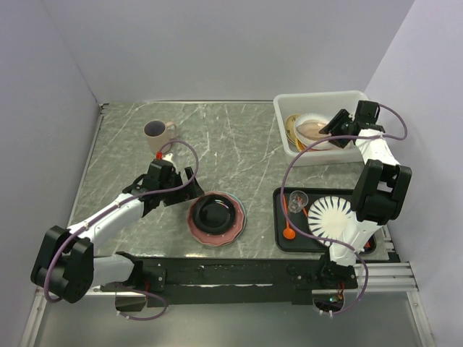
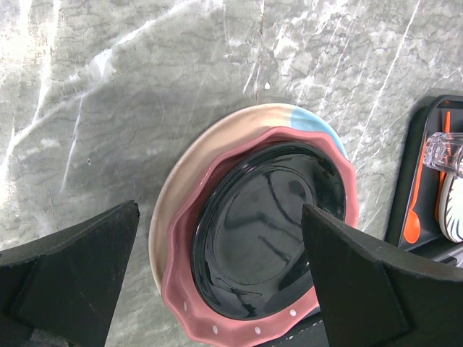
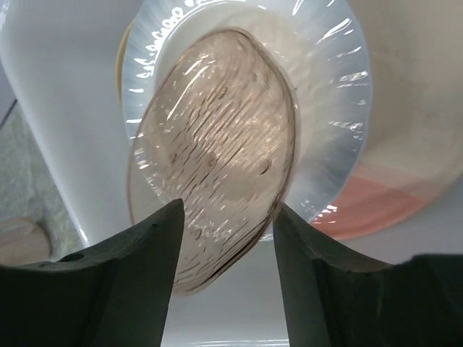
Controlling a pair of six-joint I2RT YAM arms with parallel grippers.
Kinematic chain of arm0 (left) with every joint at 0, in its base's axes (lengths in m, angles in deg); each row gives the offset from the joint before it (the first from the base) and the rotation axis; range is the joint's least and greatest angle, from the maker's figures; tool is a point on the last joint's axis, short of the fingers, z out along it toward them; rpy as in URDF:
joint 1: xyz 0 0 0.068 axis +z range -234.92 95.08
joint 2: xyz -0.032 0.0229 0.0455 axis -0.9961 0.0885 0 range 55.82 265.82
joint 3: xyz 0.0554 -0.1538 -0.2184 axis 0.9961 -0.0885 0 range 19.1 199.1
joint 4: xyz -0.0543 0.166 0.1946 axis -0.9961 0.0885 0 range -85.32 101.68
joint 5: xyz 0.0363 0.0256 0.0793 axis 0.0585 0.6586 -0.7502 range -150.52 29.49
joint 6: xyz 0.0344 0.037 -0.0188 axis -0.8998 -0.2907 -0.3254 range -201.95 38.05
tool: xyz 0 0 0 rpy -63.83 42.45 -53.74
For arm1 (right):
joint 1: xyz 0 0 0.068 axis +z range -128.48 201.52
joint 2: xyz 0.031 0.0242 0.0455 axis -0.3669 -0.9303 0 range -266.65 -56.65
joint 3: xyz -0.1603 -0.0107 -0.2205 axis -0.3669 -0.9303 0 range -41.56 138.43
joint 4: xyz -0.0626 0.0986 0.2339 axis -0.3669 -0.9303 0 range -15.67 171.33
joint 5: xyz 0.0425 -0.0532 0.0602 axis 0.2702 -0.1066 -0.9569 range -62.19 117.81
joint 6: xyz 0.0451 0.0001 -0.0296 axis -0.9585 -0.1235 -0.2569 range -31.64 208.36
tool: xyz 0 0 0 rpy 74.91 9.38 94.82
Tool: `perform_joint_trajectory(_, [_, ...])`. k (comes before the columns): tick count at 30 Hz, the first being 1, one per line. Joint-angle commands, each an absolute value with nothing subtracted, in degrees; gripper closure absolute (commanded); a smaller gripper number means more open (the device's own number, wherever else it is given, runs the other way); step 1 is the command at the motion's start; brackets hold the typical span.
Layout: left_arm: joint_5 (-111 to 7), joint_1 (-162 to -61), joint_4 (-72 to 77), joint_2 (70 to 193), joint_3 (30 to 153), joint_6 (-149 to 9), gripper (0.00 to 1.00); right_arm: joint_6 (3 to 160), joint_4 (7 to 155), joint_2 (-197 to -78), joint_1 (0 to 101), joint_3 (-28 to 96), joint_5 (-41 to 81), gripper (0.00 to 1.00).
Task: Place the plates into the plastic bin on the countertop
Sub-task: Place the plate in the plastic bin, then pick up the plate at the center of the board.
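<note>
On the countertop [image 1: 231, 137] lies a stack of plates: a black plate [image 1: 215, 212] [image 2: 268, 224] on a pink dotted one [image 2: 184, 303], on a cream one with a blue edge [image 2: 170, 195]. My left gripper [image 1: 189, 181] [image 2: 219, 210] hangs open just left of the stack and holds nothing. The plastic bin [image 1: 318, 95] [image 3: 58, 87] stands at the back right. In it a small cream plate [image 3: 217, 123] lies tilted on a white plate [image 3: 333, 87], above an orange one [image 3: 376, 206]. My right gripper [image 1: 331, 129] [image 3: 228, 204] is open, its fingers either side of the cream plate's near rim.
A black tray [image 1: 278, 231] at the front right carries a white plate with black stripes [image 1: 331, 215], a glass [image 1: 296, 196] and an orange spoon [image 1: 289, 230]. A mug [image 1: 159, 134] stands at the back left. Grey walls close in the countertop on three sides.
</note>
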State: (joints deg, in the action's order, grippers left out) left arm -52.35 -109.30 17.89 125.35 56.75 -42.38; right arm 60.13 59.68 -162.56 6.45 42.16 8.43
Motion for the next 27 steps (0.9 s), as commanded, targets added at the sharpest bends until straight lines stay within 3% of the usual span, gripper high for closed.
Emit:
perform_joint_trajectory(1, [-51.6,-109.3,16.9,124.1,57.8,-43.9,0.01,62.2,57.3,-162.6,7.5,46.3,14.4,0.32])
perform_joint_trajectory(6, [-51.4,-109.3,16.9,124.0,57.5,-43.9,0.01,62.8,55.7,-161.4,8.9,46.9,22.7,0.12])
perform_joint_trajectory(10, [-51.3,-109.3,17.0,123.4,57.3,-43.9,0.01,63.2,55.7,-159.2,10.5,46.7,27.4,0.07])
perform_joint_trajectory(19, [-49.2,-109.3,15.8,122.6,56.5,-44.0,0.01,63.2,62.7,-150.7,12.6,40.3,30.0,0.03])
perform_joint_trajectory(27, [-43.6,-109.4,13.5,122.5,55.1,-44.6,0.01,63.8,62.4,-150.0,15.2,40.0,28.0,0.03])
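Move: The clear brown plate stands tilted in the bin, its near rim between the right fingertips and its middle about 3 cm ahead, 4 cm left and 2 cm below the right hand. Under it, the white plate's middle lies roughly 4 cm ahead, 3 cm left and 5 cm down; the yellow plate is about 4 cm ahead, 9 cm left and 6 cm down. From the left hand, the clear brown plate is some 25 cm ahead, 38 cm right and 2 cm higher. The right fingers let go of the clear brown plate's near rim, opening from about half to fully wide while the hand slips roughly 1 cm right and dips slightly. It then climbs about 7 cm clear of the plates, drawing back a touch, its left side having rolled down some 15 degrees. ##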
